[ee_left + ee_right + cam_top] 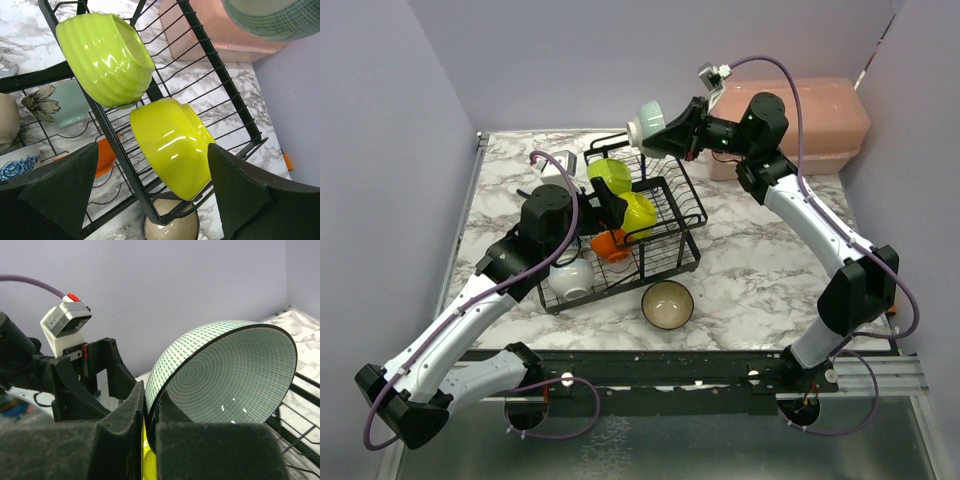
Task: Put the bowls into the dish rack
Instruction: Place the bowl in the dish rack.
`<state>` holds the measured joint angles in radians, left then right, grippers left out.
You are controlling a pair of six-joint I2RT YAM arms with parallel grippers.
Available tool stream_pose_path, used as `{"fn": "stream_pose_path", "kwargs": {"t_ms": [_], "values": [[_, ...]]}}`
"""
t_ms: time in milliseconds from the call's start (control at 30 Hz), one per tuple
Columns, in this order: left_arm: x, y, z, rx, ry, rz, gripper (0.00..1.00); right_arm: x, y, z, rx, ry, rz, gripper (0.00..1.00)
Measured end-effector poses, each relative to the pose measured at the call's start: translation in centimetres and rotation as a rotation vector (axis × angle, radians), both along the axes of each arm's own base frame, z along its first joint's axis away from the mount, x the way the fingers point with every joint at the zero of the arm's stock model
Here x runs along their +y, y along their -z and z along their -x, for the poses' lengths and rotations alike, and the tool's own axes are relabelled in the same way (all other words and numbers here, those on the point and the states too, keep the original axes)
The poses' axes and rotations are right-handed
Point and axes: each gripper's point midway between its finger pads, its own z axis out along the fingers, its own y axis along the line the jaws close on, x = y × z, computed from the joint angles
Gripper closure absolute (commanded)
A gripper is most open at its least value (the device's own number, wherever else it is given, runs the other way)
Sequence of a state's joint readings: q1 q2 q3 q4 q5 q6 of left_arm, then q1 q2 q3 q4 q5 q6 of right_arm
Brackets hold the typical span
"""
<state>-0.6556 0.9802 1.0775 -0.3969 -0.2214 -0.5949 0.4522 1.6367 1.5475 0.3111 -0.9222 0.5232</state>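
The black wire dish rack (686,203) stands mid-table. Two yellow-green bowls (610,175) (639,213) lie on edge in its upper shelf. A small orange bowl (610,246) and a white bowl (570,278) sit lower in it. A beige bowl (667,304) stands on the table at the rack's front corner. My right gripper (150,415) is shut on the rim of a pale teal bowl (230,375) and holds it tilted in the air above the rack's far end (650,122). My left gripper (152,150) is open and empty, just over the nearer yellow-green bowl (172,145).
A pink translucent lidded box (820,120) stands at the back right. In the left wrist view a flower-patterned bowl (60,105) and a blue-patterned bowl (17,162) show under the rack wires. Walls close in the table on three sides.
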Motion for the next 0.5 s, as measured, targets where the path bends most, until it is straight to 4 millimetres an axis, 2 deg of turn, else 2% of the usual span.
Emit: {"fn": "stream_pose_path", "kwargs": {"t_ms": [200, 333, 500], "values": [[0.1, -0.2, 0.2, -0.009, -0.001, 0.011, 0.11, 0.7, 0.5, -1.8, 0.177, -0.045, -0.050, 1.00], [0.1, 0.0, 0.2, -0.005, -0.002, 0.008, 0.11, 0.8, 1.3, -4.1, 0.302, -0.117, -0.085, 0.99], [0.2, 0.2, 0.2, -0.007, -0.004, 0.008, 0.11, 0.1, 5.1, -6.9, 0.496, -0.170, -0.114, 1.00]]}}
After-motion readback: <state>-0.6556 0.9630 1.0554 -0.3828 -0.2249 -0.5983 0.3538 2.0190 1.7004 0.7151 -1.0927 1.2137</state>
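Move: The right hand holds the mint bowl; the rack's empty far part of the upper tier lies some 8 cm ahead of this hand, 4 cm left and 20 cm below. In that tier, the green bowl sits about 4 cm ahead and 13 cm left of the hand, the yellow bowl 4 cm back and 8 cm left. From the left hand, that empty part is about 14 cm ahead, 7 cm right, 9 cm lower. Still pinching the mint bowl, the right hand rolls some 30 degrees, going 7 cm forward and 5 down towards the rack's upper tier. ##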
